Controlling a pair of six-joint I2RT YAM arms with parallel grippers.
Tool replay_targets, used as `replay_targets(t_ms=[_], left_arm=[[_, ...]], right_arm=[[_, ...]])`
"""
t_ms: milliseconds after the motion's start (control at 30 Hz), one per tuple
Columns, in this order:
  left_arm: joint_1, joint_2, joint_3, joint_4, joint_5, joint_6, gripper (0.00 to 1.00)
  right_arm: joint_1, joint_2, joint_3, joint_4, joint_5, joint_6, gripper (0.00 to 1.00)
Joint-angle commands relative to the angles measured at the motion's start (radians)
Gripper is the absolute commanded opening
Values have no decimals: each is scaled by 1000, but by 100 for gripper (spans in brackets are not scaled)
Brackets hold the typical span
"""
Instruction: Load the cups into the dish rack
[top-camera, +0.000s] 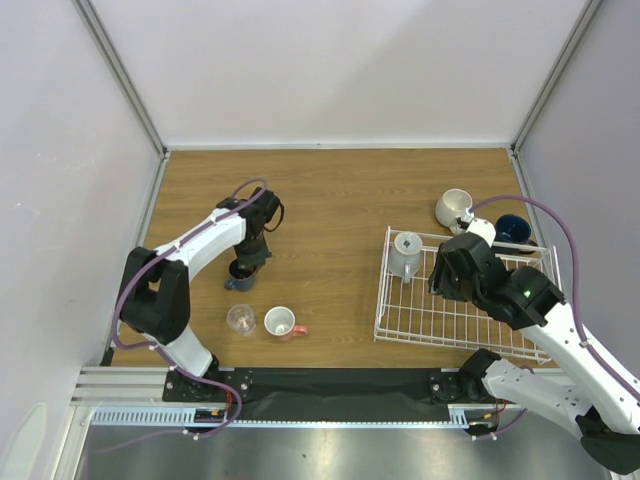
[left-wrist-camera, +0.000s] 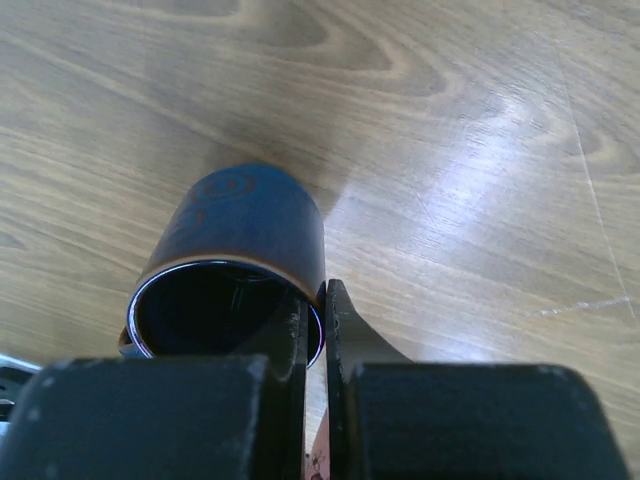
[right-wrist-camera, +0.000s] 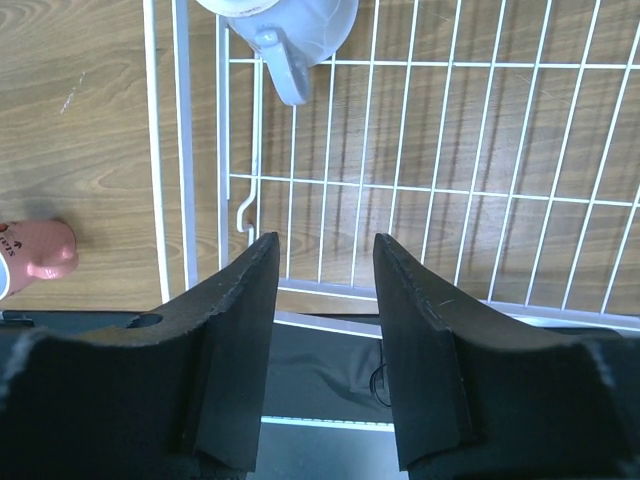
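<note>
My left gripper (top-camera: 247, 262) is shut on the rim of a dark blue mug (left-wrist-camera: 240, 255), one finger inside and one outside, at the table's left. In the top view that mug (top-camera: 241, 274) is near the wood. My right gripper (right-wrist-camera: 322, 260) is open and empty above the white dish rack (top-camera: 455, 318). A pale grey-blue mug (top-camera: 406, 254) sits in the rack's far left corner and shows in the right wrist view (right-wrist-camera: 285, 35). A clear glass (top-camera: 240, 319) and a reddish-pink cup (top-camera: 281, 322) stand near the front left. A cream-white mug (top-camera: 454, 209) and another dark blue cup (top-camera: 513, 231) stand behind the rack.
White walls enclose the wooden table on three sides. A black strip and a metal rail run along the near edge by the arm bases (top-camera: 300, 385). The pink cup's edge shows at the left of the right wrist view (right-wrist-camera: 35, 250).
</note>
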Motion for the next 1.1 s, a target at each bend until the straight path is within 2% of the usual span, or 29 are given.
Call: replay_targets(t_ms=[0, 100, 200, 233, 333, 367, 400, 433, 500, 533, 567, 600, 667, 733, 767, 800, 900, 933, 1000, 1067], left_arm=[[10, -55, 97, 4, -11, 63, 0], [3, -118, 164, 33, 43, 130, 0], [3, -216, 201, 112, 211, 156, 0], [3, -241, 205, 140, 212, 155, 0], [2, -331, 199, 291, 408, 106, 0], [3, -348, 194, 341, 539, 69, 0], [3, -371, 177, 390, 608, 42, 0], [3, -382, 159, 553, 678, 2, 0], [3, -398, 69, 763, 876, -189, 0], [0, -405, 35, 862, 925, -275, 0], [-4, -407, -1, 1087, 954, -446, 0], [-16, -407, -66, 1191, 988, -527, 0], [-33, -407, -119, 1388, 990, -724, 0], [-66, -401, -177, 1632, 956, -835, 0], [-78, -393, -199, 1716, 930, -939, 0], [-105, -388, -237, 1875, 902, -990, 0], [-176, -349, -291, 2119, 771, -1164, 0], [-199, -336, -300, 2158, 696, -1246, 0], [-269, -292, -292, 2215, 648, -1319, 1], [-299, -257, -253, 2216, 689, -1377, 0]], right_arm=[[4, -6, 40, 1, 0, 15, 49], [4, 0, 37, 16, -20, 7, 54], [4, 12, 37, 38, -32, -2, 59], [4, 15, 38, 38, -33, -6, 60], [4, 23, 46, 84, -67, -34, 65], [4, 25, 48, 98, -79, -42, 66], [2, 25, 52, 114, -124, -60, 68], [4, 23, 54, 156, -148, -71, 69], [4, 17, 57, 202, -210, -92, 71], [4, 8, 57, 231, -283, -118, 73], [4, 3, 57, 287, -318, -131, 75], [4, 0, 57, 317, -351, -140, 77], [4, -12, 58, 407, -467, -167, 81], [4, -14, 63, 488, -541, -178, 85], [4, -5, 71, 512, -602, -184, 85], [4, 1, 74, 536, -631, -184, 85], [2, 35, 81, 624, -733, -175, 90], [2, 40, 80, 663, -754, -180, 91], [5, 40, 81, 685, -765, -203, 93], [5, 31, 87, 704, -764, -226, 93]])
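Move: The left gripper is already shut on the rim of the dark blue cup. It has to bring that cup to the right gripper, about 45 cm to its right, 10 cm back and 14 cm higher. The pink cup stands 12 cm back and 7 cm right of the left hand, the clear glass 12 cm back and 3 cm left. From the right gripper the blue cup is some 46 cm left, 9 cm ahead and 17 cm down; the racked mug is 11 cm ahead, 7 cm left and 14 cm below. Keep the left fingers pinched on the blue cup's rim and lift it fast, about 35 cm up, sweeping right towards the right gripper, slightly forward first, then drawing back, while rolling the wrist until the fingers point right. Shortly after, bring the right gripper left and up to meet the cup, turning counter-clockwise with its left side rising and opening nearly fully. ##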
